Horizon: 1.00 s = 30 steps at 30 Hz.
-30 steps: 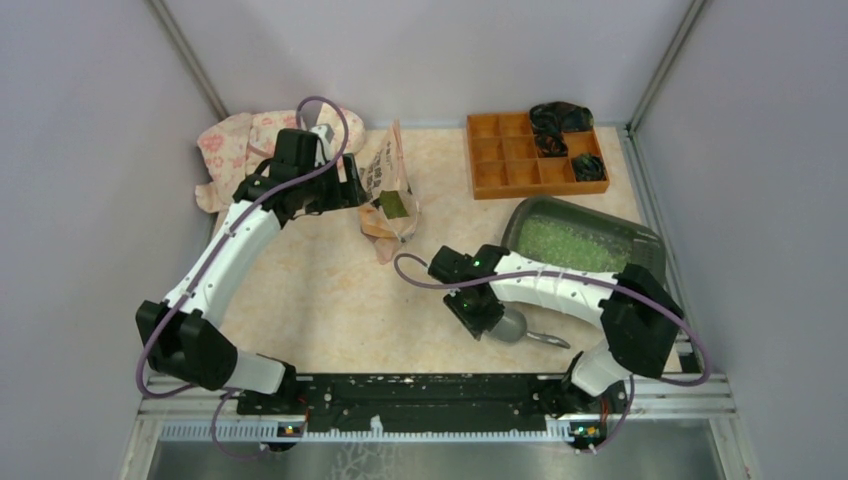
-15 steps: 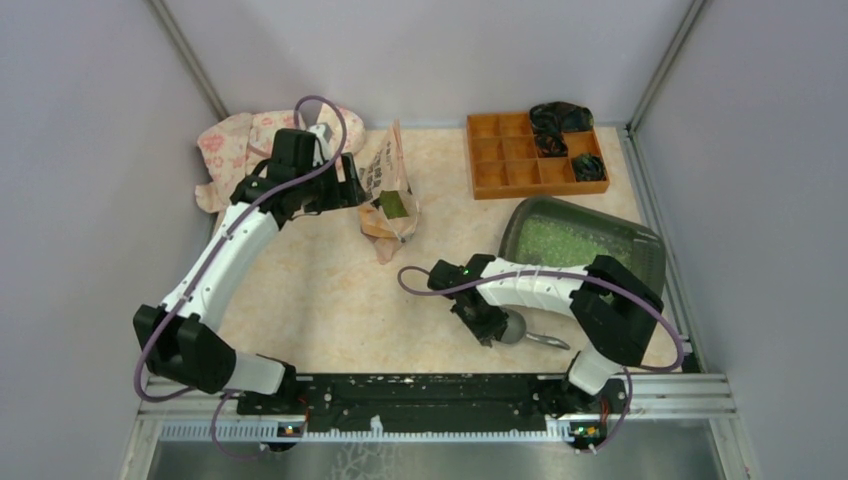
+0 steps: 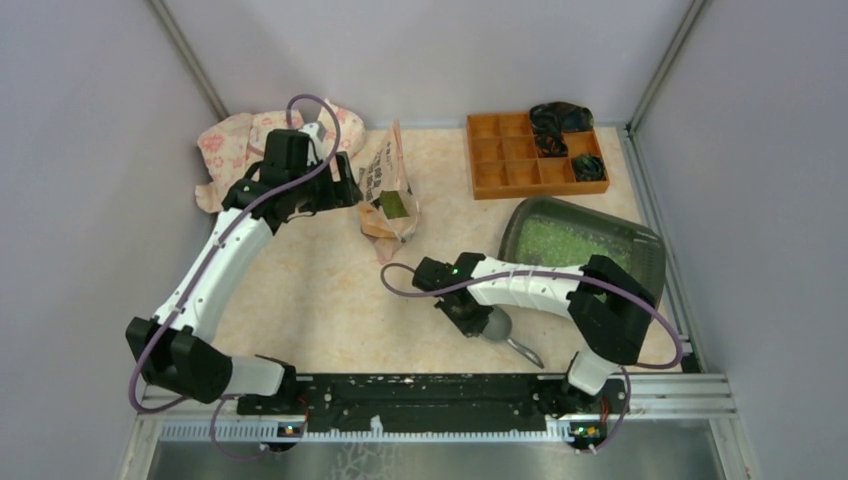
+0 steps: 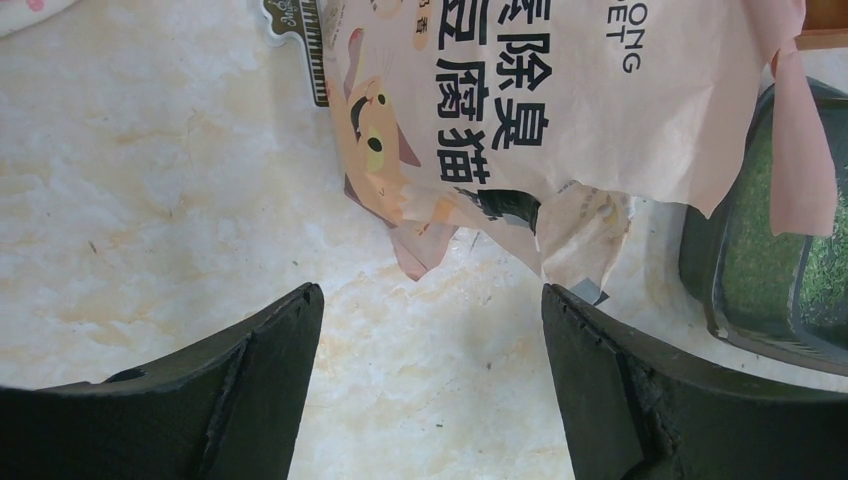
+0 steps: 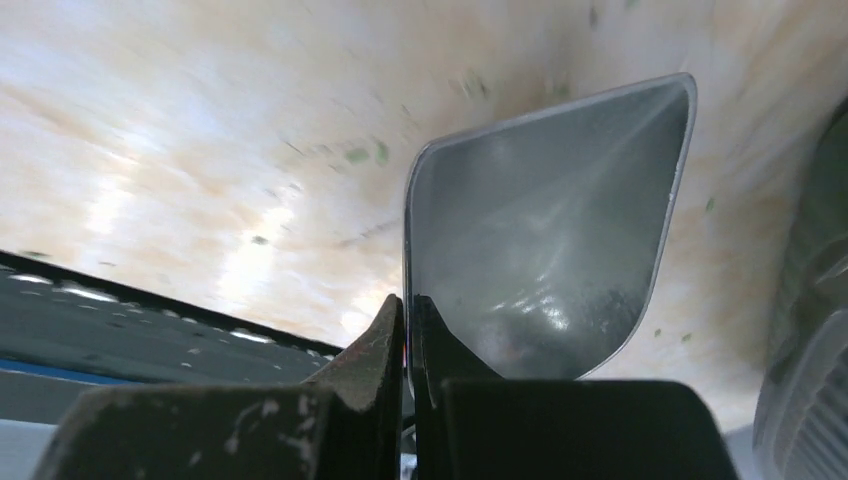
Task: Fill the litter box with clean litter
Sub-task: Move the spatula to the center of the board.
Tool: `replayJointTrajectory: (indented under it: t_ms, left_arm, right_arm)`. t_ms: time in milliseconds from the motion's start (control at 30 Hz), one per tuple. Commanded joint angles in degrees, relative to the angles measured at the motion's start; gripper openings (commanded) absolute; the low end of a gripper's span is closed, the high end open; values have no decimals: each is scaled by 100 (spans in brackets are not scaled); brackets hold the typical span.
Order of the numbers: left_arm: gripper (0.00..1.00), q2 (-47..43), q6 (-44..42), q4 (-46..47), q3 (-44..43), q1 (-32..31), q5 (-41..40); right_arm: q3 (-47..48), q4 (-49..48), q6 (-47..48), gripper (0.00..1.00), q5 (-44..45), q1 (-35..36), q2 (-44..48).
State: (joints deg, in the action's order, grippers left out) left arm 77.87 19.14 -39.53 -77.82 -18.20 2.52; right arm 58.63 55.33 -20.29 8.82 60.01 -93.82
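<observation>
The dark grey-green litter box [image 3: 651,246] sits at the right, with a layer of light-green clean litter [image 3: 570,242] inside. Left of it, near the front edge, my right gripper [image 3: 478,322] is shut on the side wall of an empty grey scoop [image 3: 499,325]. In the right wrist view the jaws pinch the scoop [image 5: 550,240] by its left wall, right gripper [image 5: 408,305]. My left gripper [image 3: 345,190] hangs open beside the pink printed bag [image 3: 388,195]. The left wrist view shows the left gripper [image 4: 430,300] with nothing between its jaws, the bag [image 4: 560,100] ahead, and the litter box [image 4: 700,275] at the right.
An orange organiser [image 3: 520,155] with dark items in its right cells stands at the back right. A pink flowered cloth [image 3: 230,145] lies at the back left. Grey walls close in both sides. The scoop's handle [image 3: 527,352] points toward the front rail.
My right gripper has closed on the scoop's wall, turning the scoop's handle toward the front rail. The left arm has barely moved.
</observation>
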Motion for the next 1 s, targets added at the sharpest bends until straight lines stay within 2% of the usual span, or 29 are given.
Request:
replayJointTrajectory:
  t_ms: [0, 200, 333, 533, 633, 700, 900, 967]
  left_arm:
    - [86, -265, -112, -46, 52, 98, -86]
    - [86, -286, -104, -84, 41, 141, -59]
    - [86, -343, -69, -181, 54, 141, -33]
    - [86, -527, -50, -262, 179, 144, -83]
    - [85, -527, -50, -292, 194, 141, -103]
    - [85, -519, -50, -279, 194, 142, -102]
    - [85, -416, -26, -147, 254, 146, 5]
    - [85, -395, -24, -114, 271, 142, 23]
  right_arm:
    - [648, -688, 298, 0, 155, 112, 77]
    - [1213, -1786, 401, 0, 122, 108, -295]
    - [2202, -1754, 24, 0, 130, 99, -1295]
    - [2801, -2263, -488, 0, -49, -71, -1995]
    - [3160, -2017, -481, 12, -17, -77, -2106]
    - [3097, -1990, -435, 24, -35, -50, -1928]
    - [2333, -2135, -341, 45, 178, 42, -434]
    - [1995, -1993, -350, 49, 324, 87, 76]
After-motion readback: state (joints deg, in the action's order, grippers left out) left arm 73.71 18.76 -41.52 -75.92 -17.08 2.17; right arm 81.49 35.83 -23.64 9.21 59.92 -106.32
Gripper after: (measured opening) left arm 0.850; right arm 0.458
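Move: The right hand already pinches the side wall of the spatula (the grey scoop), whose middle is about 3 cm to its right and level fore and aft. The open spot at the board's centre lies some 9 cm ahead and 15 cm left. The litter bag stands about 26 cm ahead and 19 cm left, the litter box roughly 15 cm ahead and 20 cm right. From the left hand that spot is some 16 cm back, 11 cm right and 24 cm below. Sweep the right gripper left and forward, about 18 cm left and 11 cm forward, keeping the pinch on the spatula's wall; arch up some 3 cm and come back down at the board's centre, tilting the fingertips out to the left and forward by nearly 30 degrees. Then open the fingers to about half, let go of the wall, and lift clear with a slight draw back to the right. ##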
